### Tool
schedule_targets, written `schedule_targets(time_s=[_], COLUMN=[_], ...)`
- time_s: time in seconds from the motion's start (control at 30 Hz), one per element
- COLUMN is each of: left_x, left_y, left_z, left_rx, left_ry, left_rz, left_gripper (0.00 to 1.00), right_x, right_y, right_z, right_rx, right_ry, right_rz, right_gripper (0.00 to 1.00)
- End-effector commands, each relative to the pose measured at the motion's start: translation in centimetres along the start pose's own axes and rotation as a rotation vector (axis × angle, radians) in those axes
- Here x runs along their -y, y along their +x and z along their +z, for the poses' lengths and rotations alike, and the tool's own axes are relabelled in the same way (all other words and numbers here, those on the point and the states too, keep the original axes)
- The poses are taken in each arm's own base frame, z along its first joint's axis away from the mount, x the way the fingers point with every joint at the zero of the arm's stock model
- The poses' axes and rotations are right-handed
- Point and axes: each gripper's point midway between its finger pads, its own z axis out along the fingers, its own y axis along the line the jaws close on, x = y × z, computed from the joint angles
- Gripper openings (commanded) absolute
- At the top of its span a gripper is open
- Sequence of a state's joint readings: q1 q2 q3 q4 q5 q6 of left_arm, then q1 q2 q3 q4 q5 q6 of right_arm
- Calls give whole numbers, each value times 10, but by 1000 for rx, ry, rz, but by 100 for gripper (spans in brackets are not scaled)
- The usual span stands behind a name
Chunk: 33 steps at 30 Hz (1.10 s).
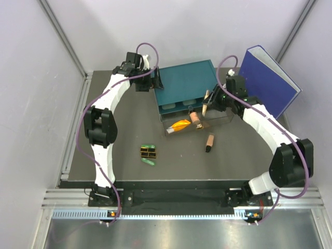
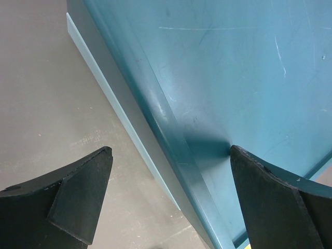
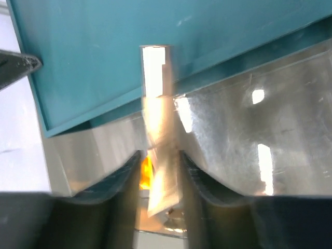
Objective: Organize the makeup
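Observation:
The teal drawer box (image 1: 181,83) stands at the back, its clear drawer (image 1: 220,120) pulled out toward me. An orange tube (image 1: 181,126) and a tan stick (image 1: 195,118) lie in the drawer. My right gripper (image 1: 210,100) hangs over the drawer, opening around a pale tan stick (image 3: 154,78) that stands upright between the fingers (image 3: 124,176). Another tan stick (image 1: 209,142) lies on the table in front of the drawer. Black-and-gold cases (image 1: 148,152) and two green capsules (image 1: 149,162) lie front left. My left gripper (image 2: 170,150) is open, straddling the box's left top edge (image 2: 171,129).
A big blue binder (image 1: 270,78) leans at the back right, close behind my right arm. Grey walls close in the table on the left, right and back. The dark table surface (image 1: 233,161) spreads in front of the drawer.

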<state>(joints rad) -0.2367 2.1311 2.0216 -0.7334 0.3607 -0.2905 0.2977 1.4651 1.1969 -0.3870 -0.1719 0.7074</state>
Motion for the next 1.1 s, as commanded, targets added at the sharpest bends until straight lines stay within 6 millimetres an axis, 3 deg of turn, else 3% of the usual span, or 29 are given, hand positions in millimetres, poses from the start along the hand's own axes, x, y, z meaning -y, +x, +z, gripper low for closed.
schedule_targets(time_s=[0.0, 0.07, 0.17, 0.37, 0.57, 0.87, 1.03, 1.07], left_x=[-22, -22, -20, -20, -20, -26, -28, -29], left_y=[16, 15, 14, 13, 10, 22, 33, 37], left_z=[12, 13, 13, 11, 9, 10, 11, 11], left_rx=[-53, -51, -47, -44, -47, -64, -70, -81], left_ry=[-76, -74, -68, -68, -71, -80, -73, -73], left_rz=[-4, -5, -6, 1, 22, 34, 33, 31], left_gripper=[99, 99, 99, 99, 99, 99, 99, 99], right_x=[-26, -26, -21, -9, 35, 76, 88, 90], right_y=[-7, -8, -10, -7, 38, 107, 134, 131], right_z=[-10, -18, -32, -73, -93, -72, -50, -45], right_rx=[19, 36, 66, 123, 49, -66, -84, -55], right_ry=[-82, -78, -55, -9, 87, 150, 196, 216], right_rz=[-27, -31, -45, -108, -167, -198, -243, -249], right_gripper=[45, 60, 70, 70, 69, 66, 65, 65])
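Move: The dark-capped tube still on the table, which my right hand goes for next, lies about 12 cm back, 4 cm to the right and 16 cm below. In the open clear drawer, some 14 cm beneath this hand, the foundation bottle is 2 cm back and 2 cm left, and the orange tube 7 cm back and 8 cm left. From my left hand, the dark-capped tube lies about 25 cm back, 22 cm right and 14 cm below. I spread my right fingers, already parting, to let the slim pale tube go over the drawer. Then I back off, first rising some 5 cm off the drawer, then sinking about 15 cm, to come down 15 cm nearer my base and a little to the right, the hand rolling left side down some 15 degrees. The fingers stay open, approaching the dark-capped tube without touching it. ##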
